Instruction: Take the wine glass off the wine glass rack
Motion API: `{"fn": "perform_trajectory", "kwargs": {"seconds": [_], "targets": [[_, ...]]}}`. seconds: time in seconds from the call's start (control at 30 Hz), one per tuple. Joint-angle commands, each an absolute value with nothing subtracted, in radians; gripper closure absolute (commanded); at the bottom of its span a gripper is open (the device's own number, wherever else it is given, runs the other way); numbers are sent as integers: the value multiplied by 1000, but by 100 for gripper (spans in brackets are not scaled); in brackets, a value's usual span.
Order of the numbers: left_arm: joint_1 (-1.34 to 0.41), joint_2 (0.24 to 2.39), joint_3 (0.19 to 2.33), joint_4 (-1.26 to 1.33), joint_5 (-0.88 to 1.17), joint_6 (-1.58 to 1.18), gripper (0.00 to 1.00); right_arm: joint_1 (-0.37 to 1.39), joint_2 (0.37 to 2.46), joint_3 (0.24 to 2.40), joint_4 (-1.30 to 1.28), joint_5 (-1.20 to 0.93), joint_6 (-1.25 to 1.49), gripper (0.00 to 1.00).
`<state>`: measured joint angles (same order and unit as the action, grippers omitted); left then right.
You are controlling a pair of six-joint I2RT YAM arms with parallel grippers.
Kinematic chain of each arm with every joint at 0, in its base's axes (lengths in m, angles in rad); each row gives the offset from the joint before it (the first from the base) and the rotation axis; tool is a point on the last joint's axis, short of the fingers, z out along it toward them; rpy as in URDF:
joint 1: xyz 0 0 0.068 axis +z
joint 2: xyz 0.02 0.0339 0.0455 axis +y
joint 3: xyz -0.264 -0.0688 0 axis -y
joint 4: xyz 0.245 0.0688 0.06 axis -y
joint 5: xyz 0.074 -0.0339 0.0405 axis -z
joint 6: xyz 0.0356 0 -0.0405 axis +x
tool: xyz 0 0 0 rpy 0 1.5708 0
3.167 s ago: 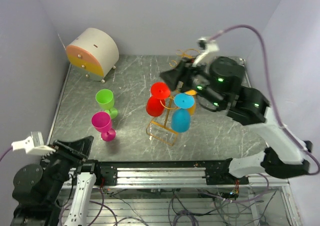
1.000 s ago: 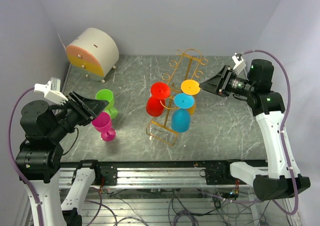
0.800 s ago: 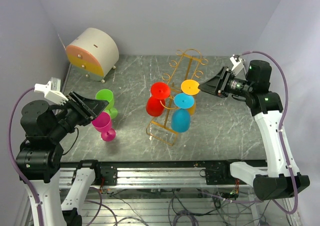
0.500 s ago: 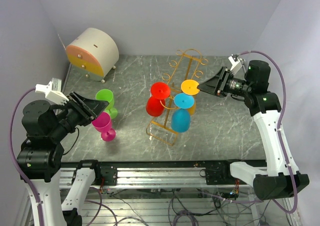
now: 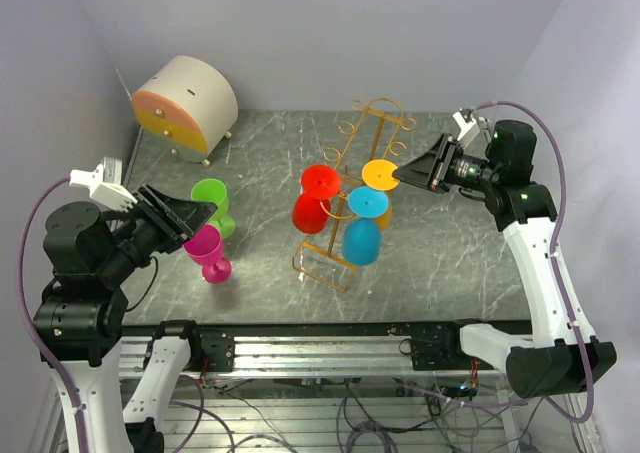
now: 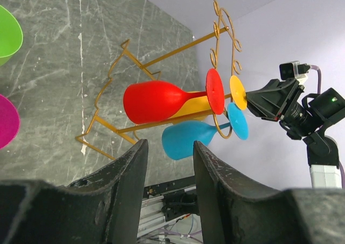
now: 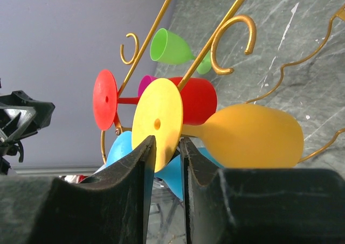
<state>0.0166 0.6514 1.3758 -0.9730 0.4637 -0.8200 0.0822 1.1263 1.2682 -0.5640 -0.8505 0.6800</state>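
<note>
The golden wire wine glass rack (image 5: pixel 322 265) stands mid-table with three glasses hung sideways on it. A yellow wine glass (image 5: pixel 380 174) hangs on the rack's right side, its round foot (image 7: pixel 157 123) facing my right gripper (image 5: pixel 397 177). In the right wrist view the right gripper (image 7: pixel 167 147) straddles the lower rim of that foot, jaws narrow with a gap still showing. A red wine glass (image 5: pixel 320 183) and a blue one (image 5: pixel 361 241) hang beside it. My left gripper (image 5: pixel 205 211) hovers open at the left, empty, near the green glass.
A green glass (image 5: pixel 210 195) and a magenta glass (image 5: pixel 203 243) stand upright on the table left of the rack. A round cream and orange box (image 5: pixel 185 95) sits at the back left. Walls close in on both sides.
The right gripper has moved right onto the yellow glass's foot and its jaws have narrowed. The left arm has moved in over the table.
</note>
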Motion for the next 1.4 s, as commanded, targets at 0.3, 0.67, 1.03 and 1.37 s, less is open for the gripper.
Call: {"fn": "perform_trajectory", "kwargs": {"seconds": [0.3,0.67,1.03,1.37], "targets": [[27,635,1362,-959,459,-828,50,80,1118,1250,-461,-877,739,100],[26,619,1356,-876,490,-873,50,78,1099,1388,-509,-794,736,100],[26,623,1384,-886,495,-868,50,77,1086,1412,-431,-803,811,100],[27,618,1374,-893,494,-875,51,77,1046,1363,-536,-719,812,100]]}}
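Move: The yellow wine glass hangs upside down, and the rim of its base is already between the right hand's open fingertips; the base's middle lies about 3 cm to the left and 1 cm ahead, nearly level. At that height the blue base is some 5 cm left and 5 cm back, and the red base 13 cm left and 1 cm back. From the idle left hand the yellow base is roughly 30 cm to the right, 9 cm ahead and 5 cm lower. Almost in place at first, the right hand shuts its fingers on the rim of the yellow glass's base, one finger above the disc and one below. Then it lifts straight up about 6 cm, pulling the pinched base up away from the rack's hooks while the fingers tip up by some 5 degrees, and keeps its grip. ##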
